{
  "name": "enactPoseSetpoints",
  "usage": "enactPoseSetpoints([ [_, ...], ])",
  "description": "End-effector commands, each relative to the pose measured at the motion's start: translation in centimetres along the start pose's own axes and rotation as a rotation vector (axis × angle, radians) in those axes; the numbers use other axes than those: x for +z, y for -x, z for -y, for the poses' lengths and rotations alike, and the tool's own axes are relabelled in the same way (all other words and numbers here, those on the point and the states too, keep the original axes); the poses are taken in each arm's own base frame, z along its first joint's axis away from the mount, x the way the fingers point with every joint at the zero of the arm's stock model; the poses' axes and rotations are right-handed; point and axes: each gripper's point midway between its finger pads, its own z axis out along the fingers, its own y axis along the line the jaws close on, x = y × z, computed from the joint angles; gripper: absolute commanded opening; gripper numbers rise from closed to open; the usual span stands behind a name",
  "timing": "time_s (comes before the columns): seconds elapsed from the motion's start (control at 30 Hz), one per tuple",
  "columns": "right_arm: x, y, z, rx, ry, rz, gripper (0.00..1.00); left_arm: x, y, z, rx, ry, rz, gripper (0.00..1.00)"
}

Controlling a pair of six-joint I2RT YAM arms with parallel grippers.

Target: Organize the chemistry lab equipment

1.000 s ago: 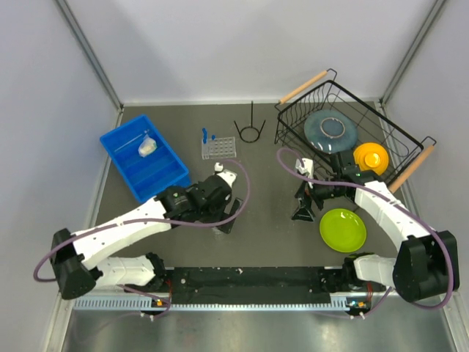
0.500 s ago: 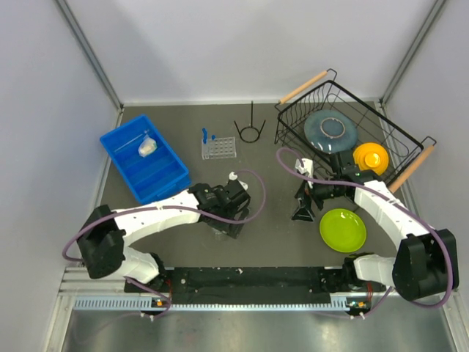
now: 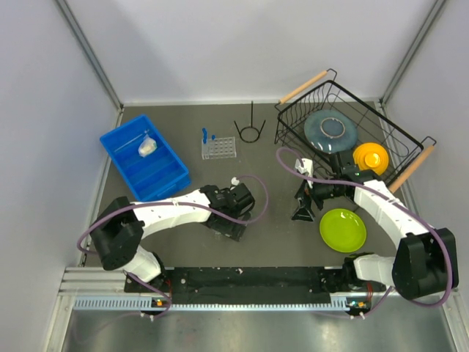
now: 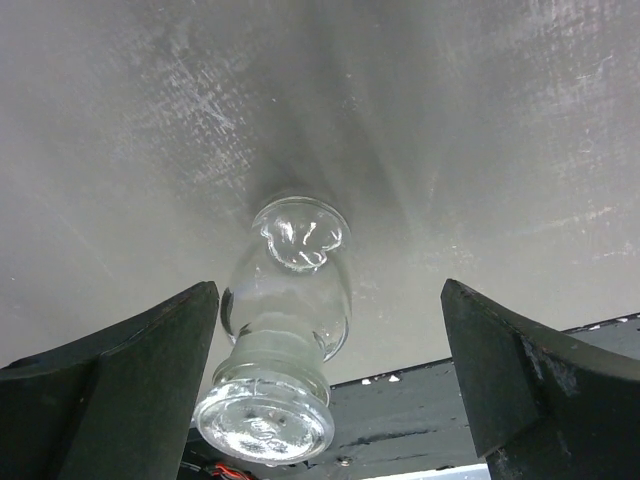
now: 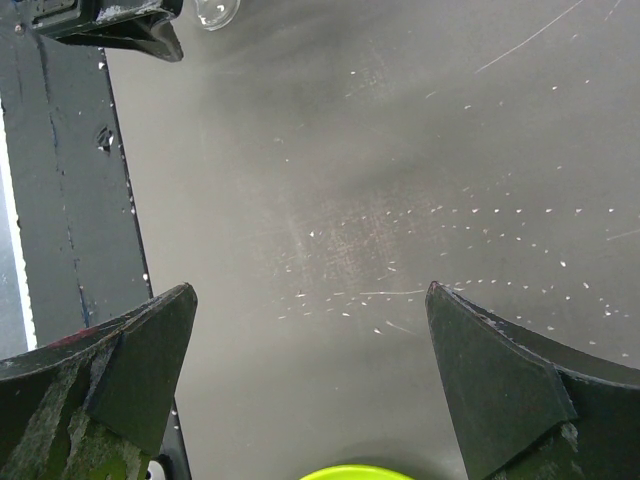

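Note:
A small clear cup (image 4: 285,330) stands upright on the dark table, between the fingers (image 4: 150,380) of my left gripper (image 4: 325,300), which is open and apart from the glass. From above, my left gripper (image 3: 233,224) is low near the table's front middle and hides the cup. The clear grid rack (image 3: 218,147) holds two blue-capped tubes (image 3: 205,134) at the back. The black ring stand (image 3: 250,130) is beside it. A clear cream-filled piece (image 3: 147,146) lies in the blue bin (image 3: 155,176). My right gripper (image 3: 304,209) (image 5: 310,295) is open over bare table.
A black wire dish basket (image 3: 396,139) at the back right holds a grey plate (image 3: 330,130) and an orange bowl (image 3: 371,156). A green plate (image 3: 342,229) (image 5: 350,472) lies right of my right gripper. The black base rail (image 3: 249,277) runs along the near edge.
The left arm has reached down toward the table, and its gripper has shifted slightly right and nearer the front edge. The right arm has stayed still.

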Motion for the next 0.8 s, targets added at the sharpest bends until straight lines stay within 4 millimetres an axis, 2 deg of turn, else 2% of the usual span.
enactPoseSetpoints([
  [0.0, 0.0, 0.8, 0.3, -0.03, 0.006, 0.025, 0.99, 0.4, 0.1, 0.2, -0.027, 0.002, 0.009, 0.97],
  [0.17, 0.0, 0.8, 0.3, -0.03, 0.006, 0.025, 0.99, 0.4, 0.0, 0.0, -0.043, 0.01, 0.013, 0.9],
  [0.23, 0.0, 0.7, 0.3, -0.028, 0.009, 0.024, 0.99, 0.3, 0.0, -0.2, -0.048, 0.018, 0.017, 0.79],
  [0.27, 0.0, 0.7, 0.3, -0.028, 0.009, 0.024, 0.99, 0.2, 0.1, -0.2, -0.05, 0.018, 0.021, 0.71],
  [0.4, 0.0, 0.8, 0.3, -0.028, 0.009, 0.024, 0.99, 0.1, 0.2, -0.4, -0.056, 0.031, 0.026, 0.62],
  [0.43, 0.0, 0.8, 0.3, -0.027, 0.009, 0.024, 0.99, 0.0, 0.3, -0.4, -0.058, 0.031, 0.029, 0.55],
  [0.57, 0.0, 0.8, 0.3, -0.027, 0.009, 0.024, 0.99, -0.7, 0.8, -0.4, -0.066, 0.029, 0.056, 0.4],
  [0.77, 0.0, 0.9, 0.3, -0.032, 0.008, 0.026, 0.99, -2.8, 2.5, -0.8, -0.075, 0.012, 0.141, 0.34],
])
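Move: Between the left hand's open fingers, its middle about 1 cm left of the hand point, level fore and aft and roughly 1 cm lower, stands the small glass bottle. From that hand the test-tube rack lies about 26 cm ahead and 1 cm left, the blue tray's middle about 23 cm ahead and 24 cm left, both a few centimetres lower. From the right hand the bottle is some 25 cm left, 4 cm back and 8 cm lower. Closing on the glass bottle from wide open to about half, the left fingers come to rest on both sides of it and squeeze firmly, the effort rising well above free travel. The hand, still pointing down, sinks about 0.5 cm, eases some 0.5 cm left with the slightest counter-clockwise turn, then begins to rise by roughly 0.5 cm. ##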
